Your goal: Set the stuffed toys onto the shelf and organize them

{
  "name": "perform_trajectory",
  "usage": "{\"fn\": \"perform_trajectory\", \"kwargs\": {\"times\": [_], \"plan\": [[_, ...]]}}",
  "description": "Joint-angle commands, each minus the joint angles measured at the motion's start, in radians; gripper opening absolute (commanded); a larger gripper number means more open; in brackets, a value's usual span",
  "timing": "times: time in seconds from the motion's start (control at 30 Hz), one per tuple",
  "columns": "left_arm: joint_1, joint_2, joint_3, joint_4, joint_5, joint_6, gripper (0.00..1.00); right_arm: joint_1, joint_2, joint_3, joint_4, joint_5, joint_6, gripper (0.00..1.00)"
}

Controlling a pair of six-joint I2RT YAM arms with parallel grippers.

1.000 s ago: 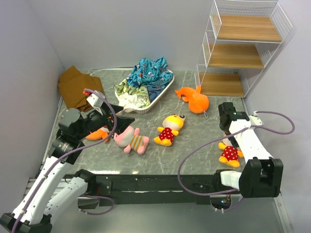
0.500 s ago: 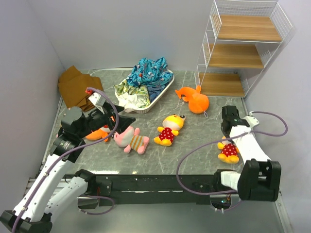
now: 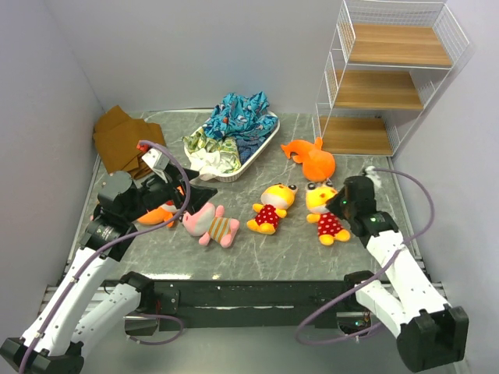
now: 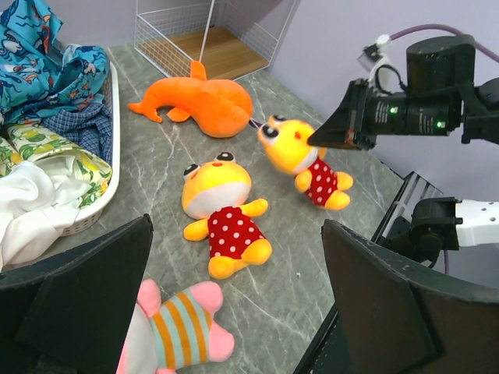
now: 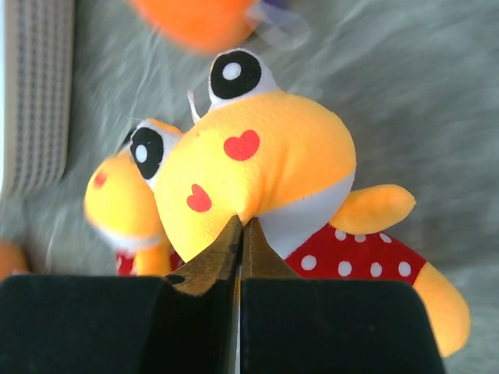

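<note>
My right gripper point(image 3: 337, 201) is shut on the head of a yellow toy with a red dotted body point(image 3: 326, 220), which hangs tilted just above the table; the right wrist view point(image 5: 265, 156) shows the pinch. A second yellow toy point(image 3: 271, 207) lies just to its left. A pink striped toy point(image 3: 210, 226) lies below my open, empty left gripper point(image 3: 204, 193). One orange shark point(image 3: 312, 160) lies near the shelf point(image 3: 390, 89); another point(image 3: 154, 215) is partly hidden under the left arm. The left wrist view shows the toys point(image 4: 222, 206) ahead of its open jaws.
A white oval tray point(image 3: 263, 146) with the blue-patterned cloth heap point(image 3: 234, 117) stands at the back middle. A brown folded cloth point(image 3: 121, 140) lies at the back left. The shelf stands in the back right corner, walls close on both sides.
My right arm has swung left, carrying the yellow toy from the right front of the table to beside the other yellow toy. The left arm has barely moved.
</note>
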Motion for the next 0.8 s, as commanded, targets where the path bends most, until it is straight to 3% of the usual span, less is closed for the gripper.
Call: {"fn": "perform_trajectory", "kwargs": {"times": [0.0, 0.17, 0.2, 0.23, 0.3, 0.43, 0.5, 0.77], "plan": [[-0.004, -0.011, -0.002, 0.025, -0.011, 0.002, 0.96, 0.086, 0.043, 0.000, 0.129, -0.065, 0.019, 0.00], [-0.004, -0.012, -0.004, 0.025, -0.005, 0.002, 0.96, 0.097, 0.121, -0.004, 0.203, -0.037, 0.047, 0.01], [-0.004, -0.012, -0.002, 0.025, -0.001, 0.002, 0.96, 0.097, 0.129, -0.001, 0.204, -0.028, 0.047, 0.05], [-0.004, -0.014, -0.004, 0.028, 0.000, 0.002, 0.96, 0.097, 0.138, 0.007, 0.200, -0.018, 0.047, 0.13], [-0.004, -0.012, -0.002, 0.027, 0.003, 0.000, 0.96, 0.098, 0.158, 0.031, 0.154, 0.013, 0.052, 0.20], [-0.004, -0.014, -0.005, 0.031, 0.009, 0.000, 0.96, 0.097, 0.136, 0.077, -0.027, 0.091, 0.134, 0.52], [-0.004, -0.014, -0.005, 0.034, 0.012, -0.001, 0.96, 0.097, 0.120, 0.106, -0.107, 0.127, 0.191, 0.60], [-0.004, -0.023, -0.007, 0.036, 0.013, -0.003, 0.96, 0.097, -0.069, 0.079, -0.409, 0.167, 0.527, 0.62]]}}
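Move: The frog toy hangs by its head from the right hand's shut fingers. The spot on the table where it will lie is nearly beneath that hand, about 1 cm ahead, 2 cm left and 7 cm down. The second frog toy lies level with the hand, roughly 19 cm left; the orange whale is some 19 cm ahead and 3 cm left. From the idle left hand, the spot is around 38 cm right, 5 cm ahead and 27 cm below. Leftward first, about 4 cm towards the second frog toy, the right hand carries the held frog, then eases forward and down some 2 cm each while its fingers start opening and let go of the head. With the fingers over half open, it draws back about 4 cm, rising and drifting right, the wrist swinging clockwise away from the toy. ##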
